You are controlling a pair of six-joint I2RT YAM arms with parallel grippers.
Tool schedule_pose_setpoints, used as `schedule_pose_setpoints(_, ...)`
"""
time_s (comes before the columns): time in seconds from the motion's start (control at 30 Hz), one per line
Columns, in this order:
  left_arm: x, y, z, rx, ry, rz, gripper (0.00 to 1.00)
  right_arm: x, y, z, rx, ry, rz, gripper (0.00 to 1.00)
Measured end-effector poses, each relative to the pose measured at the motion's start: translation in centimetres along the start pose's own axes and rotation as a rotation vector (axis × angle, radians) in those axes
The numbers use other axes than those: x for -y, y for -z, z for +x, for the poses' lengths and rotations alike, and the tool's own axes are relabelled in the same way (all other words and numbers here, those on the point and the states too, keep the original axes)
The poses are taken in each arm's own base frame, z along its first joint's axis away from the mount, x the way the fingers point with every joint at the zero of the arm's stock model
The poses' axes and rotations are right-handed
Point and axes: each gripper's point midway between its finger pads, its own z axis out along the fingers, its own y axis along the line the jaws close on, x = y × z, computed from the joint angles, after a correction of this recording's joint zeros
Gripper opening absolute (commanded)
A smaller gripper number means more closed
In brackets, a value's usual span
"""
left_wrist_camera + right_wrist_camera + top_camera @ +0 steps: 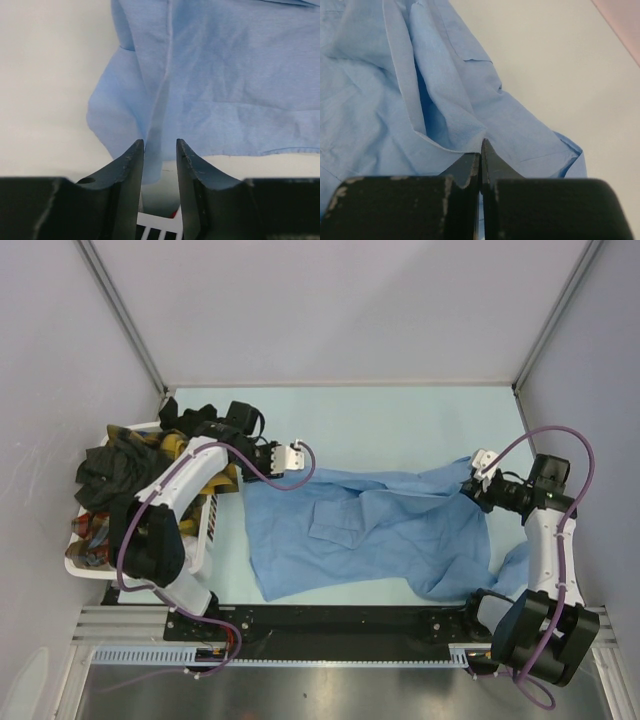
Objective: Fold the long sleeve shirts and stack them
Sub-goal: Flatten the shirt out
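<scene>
A light blue long sleeve shirt (370, 530) lies spread and rumpled across the middle of the table. My left gripper (297, 455) hovers at its far left corner. In the left wrist view the shirt (225, 75) hangs a fold down between the left gripper's (160, 145) jaws; the fold rests against the left finger, the right finger stands apart from it, so this gripper is open. My right gripper (482, 468) is shut on the shirt's far right edge, and the right wrist view shows cloth (370, 100) pinched at the right gripper's (481, 150) tips.
A white slatted basket (200, 550) stands at the left edge, under the left arm, with dark (110, 465) and plaid (95, 530) shirts heaped in it. Grey walls close the back and sides. The arms' mounting rail runs along the near edge.
</scene>
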Motion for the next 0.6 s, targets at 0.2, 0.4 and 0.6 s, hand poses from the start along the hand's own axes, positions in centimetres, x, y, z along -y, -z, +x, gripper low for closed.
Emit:
schedule_pose_setpoints(0.2,0.8,-0.5,0.5,-0.012,0.032,0.037,0.56,0.6,0.1,-0.6,0.009,0.012,0.013,0.0)
schedule_pose_setpoints(0.4,0.8,-1.5,0.9,-0.017,0.036,0.053,0.6,0.6,0.1,-0.6,0.009,0.011,0.013,0.0)
schedule_pose_setpoints(0.6,-0.1,-2.1,0.8,-0.014,0.018,0.041,0.65,0.6,0.0,-0.4,0.008,0.009,0.009,0.0)
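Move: The shirt's left end, with its narrow raised fold, lies almost straight under my left hand, perhaps 1 cm ahead and 5 cm below. From that hand the plaid cloth hanging over the basket rim is about 12 cm to the left and level, and the loose flap on the shirt some 14 cm to the right and 9 cm back. From my right hand, that left end is roughly 43 cm to the left, 3 cm ahead and 10 cm lower. I sink my left hand about 2 cm towards the fold at the shirt's left end and spread its fingers from about a third to nearly two thirds open to straddle the fold, easing back slightly and then about 1 cm forward. My right hand stays almost in place, still pinching the lifted far edge of the shirt shut in its fingers. ##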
